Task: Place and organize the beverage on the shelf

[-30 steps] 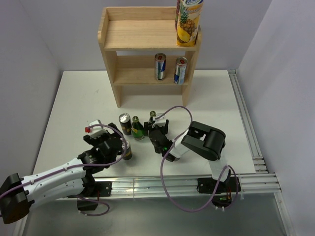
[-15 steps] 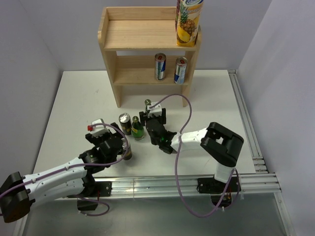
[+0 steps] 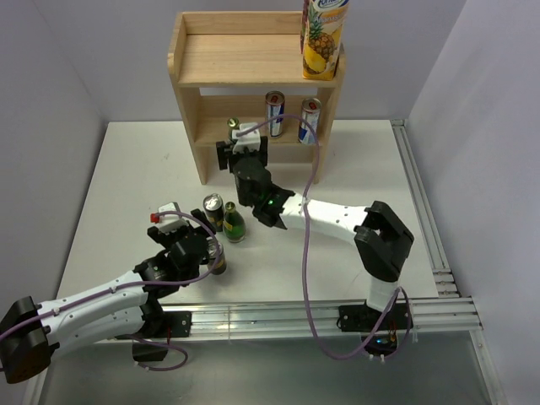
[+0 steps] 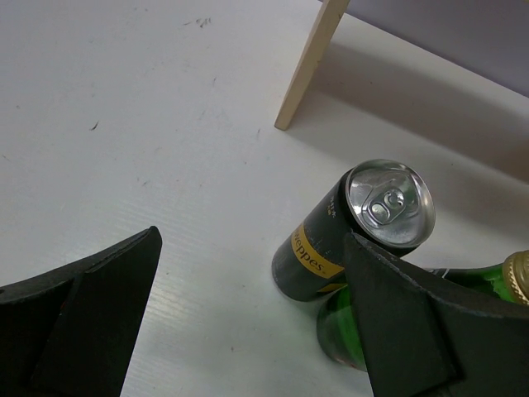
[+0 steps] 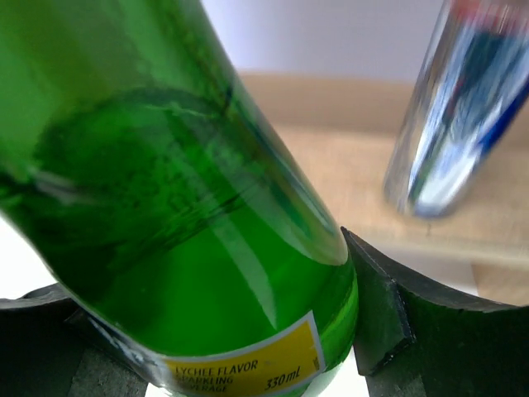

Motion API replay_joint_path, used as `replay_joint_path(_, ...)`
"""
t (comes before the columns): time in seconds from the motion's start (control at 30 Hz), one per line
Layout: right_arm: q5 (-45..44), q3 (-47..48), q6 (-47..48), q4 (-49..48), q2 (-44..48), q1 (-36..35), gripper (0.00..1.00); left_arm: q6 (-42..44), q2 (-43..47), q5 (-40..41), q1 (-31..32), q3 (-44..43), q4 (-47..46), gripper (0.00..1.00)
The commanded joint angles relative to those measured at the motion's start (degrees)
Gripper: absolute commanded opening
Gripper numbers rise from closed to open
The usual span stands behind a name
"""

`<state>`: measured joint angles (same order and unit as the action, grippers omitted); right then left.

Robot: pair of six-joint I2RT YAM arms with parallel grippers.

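Observation:
The wooden shelf (image 3: 245,59) stands at the back of the table. My right gripper (image 3: 242,157) is shut on a green glass bottle (image 3: 234,125) and holds it upright just in front of the lower tier's left half. In the right wrist view the bottle (image 5: 190,215), with a yellow lychee label, fills the space between the fingers of my right gripper (image 5: 215,331). My left gripper (image 3: 207,245) is open, low over the table. In its wrist view a dark can with a yellow band (image 4: 364,223) and a second green bottle (image 4: 488,281) stand past the right finger (image 4: 405,331).
Two blue-and-silver cans (image 3: 274,112) (image 3: 310,120) stand on the lower tier, one showing blurred (image 5: 463,107) to the right of the held bottle. A pineapple juice carton (image 3: 323,38) stands on the top board's right end. Another dark can (image 3: 218,261) sits beside my left gripper. Metal rails (image 3: 422,211) edge the table.
My right arm has stretched out and carried the green bottle from the middle of the table up to the front of the shelf's lower tier. The left arm has barely moved.

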<state>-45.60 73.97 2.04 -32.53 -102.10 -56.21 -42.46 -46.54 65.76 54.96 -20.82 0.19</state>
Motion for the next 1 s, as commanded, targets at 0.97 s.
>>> replay_joint_path(0.97,10.18,34.13,-7.84,7.66,-18.22,7.60,0.00,2.29,0.31,-1.24,0.15,0.08,-3.61,0.99)
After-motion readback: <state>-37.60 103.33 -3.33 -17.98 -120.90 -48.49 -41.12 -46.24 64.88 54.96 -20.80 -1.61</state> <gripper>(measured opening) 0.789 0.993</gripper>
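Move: Ahead of the right hand, which already holds the green bottle, the free spot on the middle shelf lies about 10 cm forward, 4 cm left and some 5 cm below. The nearer silver-blue can stands roughly 9 cm ahead and 9 cm right at about hand height, the farther can about 7 cm ahead and 19 cm right. The shelf's left side panel is some 8 cm ahead and 14 cm left. From the idle left hand the spot is about 24 cm forward, 12 cm right and 8 cm up. Carrying the green bottle into the middle bay, the right hand goes forward about 10 cm, first rising some 3 cm over the shelf's front edge and then sinking back by as much. Late on it eases roughly 4 cm left, away from the cans and towards the side panel. The wrist stays nearly level and the fingers keep their grip on the bottle's lower body. ##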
